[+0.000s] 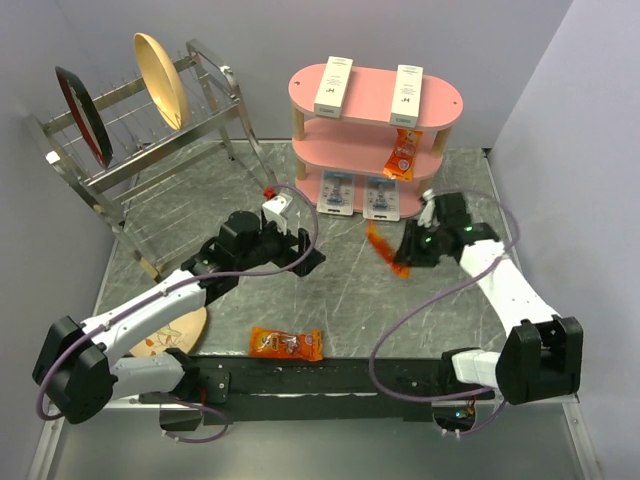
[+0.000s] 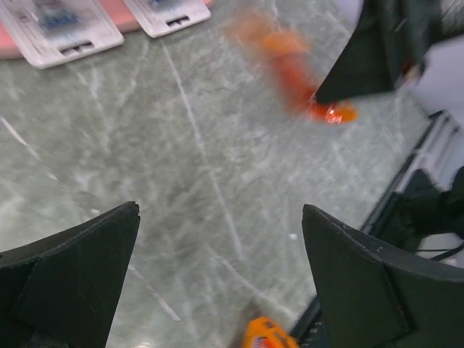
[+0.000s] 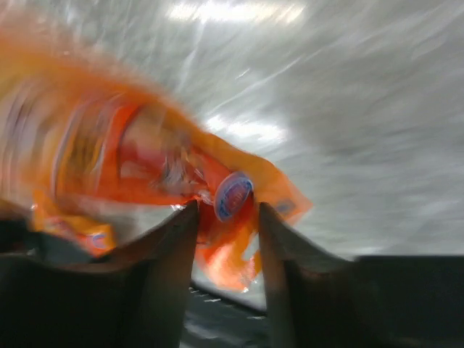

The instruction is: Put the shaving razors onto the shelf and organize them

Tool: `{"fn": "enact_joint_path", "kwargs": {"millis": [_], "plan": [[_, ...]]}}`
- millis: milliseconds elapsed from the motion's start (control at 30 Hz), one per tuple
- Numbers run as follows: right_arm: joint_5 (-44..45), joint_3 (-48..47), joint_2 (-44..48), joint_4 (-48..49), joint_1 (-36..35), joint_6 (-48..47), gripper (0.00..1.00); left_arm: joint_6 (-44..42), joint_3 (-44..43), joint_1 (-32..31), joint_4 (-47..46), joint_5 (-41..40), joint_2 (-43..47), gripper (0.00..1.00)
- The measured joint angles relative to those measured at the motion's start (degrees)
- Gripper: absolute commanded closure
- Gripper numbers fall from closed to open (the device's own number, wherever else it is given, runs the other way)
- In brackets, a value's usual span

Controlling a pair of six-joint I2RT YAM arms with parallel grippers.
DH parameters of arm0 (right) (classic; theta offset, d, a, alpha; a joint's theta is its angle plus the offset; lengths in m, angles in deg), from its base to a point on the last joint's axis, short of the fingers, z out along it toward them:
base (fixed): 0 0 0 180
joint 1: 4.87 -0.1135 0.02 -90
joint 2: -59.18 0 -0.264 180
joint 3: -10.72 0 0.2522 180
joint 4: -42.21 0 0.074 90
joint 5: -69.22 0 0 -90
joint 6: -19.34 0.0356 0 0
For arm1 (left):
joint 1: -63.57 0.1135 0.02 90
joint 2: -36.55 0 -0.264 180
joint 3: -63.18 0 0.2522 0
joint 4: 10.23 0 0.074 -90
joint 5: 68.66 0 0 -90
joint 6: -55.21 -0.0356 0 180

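Two shaving razors in blister packs [image 1: 337,190] [image 1: 381,197] lie side by side at the bottom board of the pink shelf [image 1: 375,100]. In the left wrist view the same packs [image 2: 61,25] [image 2: 168,13] show at the top edge. My left gripper [image 1: 305,255] [image 2: 220,210] hovers wide open over bare table in front of them, holding nothing. My right gripper [image 1: 408,250] [image 3: 227,206] is just right of the packs, its jaws apart with a blurred orange snack packet [image 3: 145,167] [image 1: 383,248] between them.
Two white boxes [image 1: 333,85] [image 1: 407,93] stand on the shelf's top board, and an orange packet [image 1: 402,155] is on the middle one. Another orange packet [image 1: 285,344] lies near the front edge. A wire dish rack [image 1: 150,140] with plates fills the back left.
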Motion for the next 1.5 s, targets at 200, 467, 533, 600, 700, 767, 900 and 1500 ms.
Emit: {"fn": "enact_joint_path", "kwargs": {"millis": [200, 467, 533, 600, 700, 767, 900, 1500], "plan": [[-1.44, 3.63, -0.46, 4.68, -7.1, 18.03, 0.29, 14.38, 5.86, -1.73, -5.97, 1.11, -4.28, 0.01], [-1.84, 2.71, 5.9, 5.46, 5.35, 17.53, 0.3, 30.53, 10.51, -4.26, -17.44, 2.95, -17.33, 0.16], [-1.9, 3.69, 8.83, 5.81, 9.66, 16.79, 0.3, 33.11, 8.87, -6.08, -18.71, 3.41, -21.31, 0.22], [-2.03, 5.44, 10.91, 5.7, 13.07, 16.57, 0.3, 35.6, 7.85, -7.13, -20.55, 4.42, -24.68, 0.25], [-2.64, 7.52, 11.47, 5.14, 15.3, 16.48, 0.31, 38.73, 8.37, -6.97, -22.25, 5.2, -26.86, 0.26], [-3.26, 7.98, 11.08, 4.57, 16.11, 16.31, 0.31, 41.09, 10.14, -6.47, -24.48, 5.14, -26.84, 0.26], [-4.11, 7.96, 10.43, 4.63, 17.38, 16.15, 0.31, 44.0, 12.41, -6.14, -28.06, 5.55, -27.23, 0.29], [-4.24, 5.46, 6.14, 5.62, 18.99, 15.21, 0.31, 47.3, 4.26, -7.17, -38.91, 16.39, -42.25, 0.59]]}}
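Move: The orange razor bag hangs off my right fingertips, loosening already, its middle about 3 cm ahead, 5 cm left and 2 cm below that hand; the open table it goes to is some 13 cm left, 5 cm back and 12 cm down. From my left hand this bag is roughly 18 cm right, 3 cm ahead and 9 cm lower. The nearest blister pack lies 17 cm ahead and 20 cm right of my left hand, the spare orange bag 16 cm back and 3 cm left, both near table level. I swing my right hand about 5 cm left, still opening, and let go of the orange bag, then draw off to the right by some 12 cm, turning clockwise. My left hand meanwhile drops about 16 cm and goes 11 cm right and a little back towards the bag, tipping its fingers down some 50 degrees and closing from wide to under half open; it stops close to the bag, contact not visible. ##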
